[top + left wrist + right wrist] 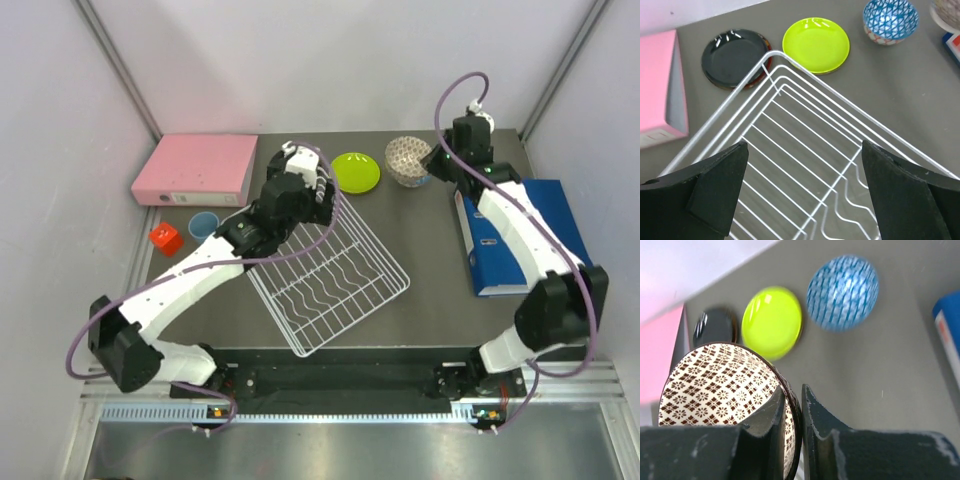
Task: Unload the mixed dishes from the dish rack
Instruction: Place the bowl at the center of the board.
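The dish rack (330, 275) is a white wire basket in the middle of the table, and I see no dishes in it. My left gripper (303, 170) hovers over its far corner (771, 54), open, with only rack wires between its fingers (805, 190). Beyond that corner lie a dark plate (735, 57), a lime green plate (816, 44) and a blue patterned bowl (890, 20). My right gripper (794, 430) is shut on the rim of the beige patterned bowl (720, 390), which is tilted above the table at the back right (407, 160). A pale blue cup (204, 223) stands left of the rack.
A pink binder (195, 168) lies at the back left, with a small red cube (166, 238) in front of it. A blue binder (520, 235) lies on the right under my right arm. Grey walls close in the table at the back and on both sides.
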### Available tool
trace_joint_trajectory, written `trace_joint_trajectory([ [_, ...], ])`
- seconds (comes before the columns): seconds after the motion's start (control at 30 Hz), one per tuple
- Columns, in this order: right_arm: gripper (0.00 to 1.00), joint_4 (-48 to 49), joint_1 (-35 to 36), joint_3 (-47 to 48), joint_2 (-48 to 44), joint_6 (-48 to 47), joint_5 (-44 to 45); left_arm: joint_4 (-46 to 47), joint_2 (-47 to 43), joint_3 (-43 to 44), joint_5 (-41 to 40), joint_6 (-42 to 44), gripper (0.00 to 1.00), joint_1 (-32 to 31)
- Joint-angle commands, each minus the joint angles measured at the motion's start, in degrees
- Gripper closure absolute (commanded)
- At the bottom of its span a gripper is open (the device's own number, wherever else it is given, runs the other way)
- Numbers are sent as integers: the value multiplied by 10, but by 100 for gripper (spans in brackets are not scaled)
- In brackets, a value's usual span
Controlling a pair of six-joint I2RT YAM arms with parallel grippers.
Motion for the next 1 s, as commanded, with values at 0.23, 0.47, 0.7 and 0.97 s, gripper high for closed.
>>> trace_joint_trajectory([
  [0.23,100,71,-47,209,231,31,29,56,-108,-114,-1,-121,1,-3],
  [0.47,100,91,-64,224,287,29,36,67,-110,-135,-13,-109,1,-1],
  [0.7,100,103,-76,224,315,22,37,66,-87,-135,-17,-105,1,1],
  [0.97,100,85,-77,271,369,7,43,61,-58,-128,-12,-108,1,2],
])
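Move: Ahead of the right hand, which already holds the brown-patterned bowl by its rim, the blue bowl on its stack stands about 19 cm farther out, some 4 cm to the right and 20 cm below. The green plate lies roughly 17 cm to the left of that stack, level with it; the dish rack's middle is about 7 cm back and 23 cm left of the hand. From the empty left hand, the blue bowl is about 25 cm ahead and 29 cm right. Carrying the brown-patterned bowl, its rim still pinched, the right hand swings forward about 14 cm and sinks some 13 cm towards the blue bowl, first mostly outward, then more steeply down, easing right and turning about 10 degrees clockwise while tipping its fingers further down. The left hand, open and empty, backs off a few centimetres and lowers about 5 cm above the rack. ##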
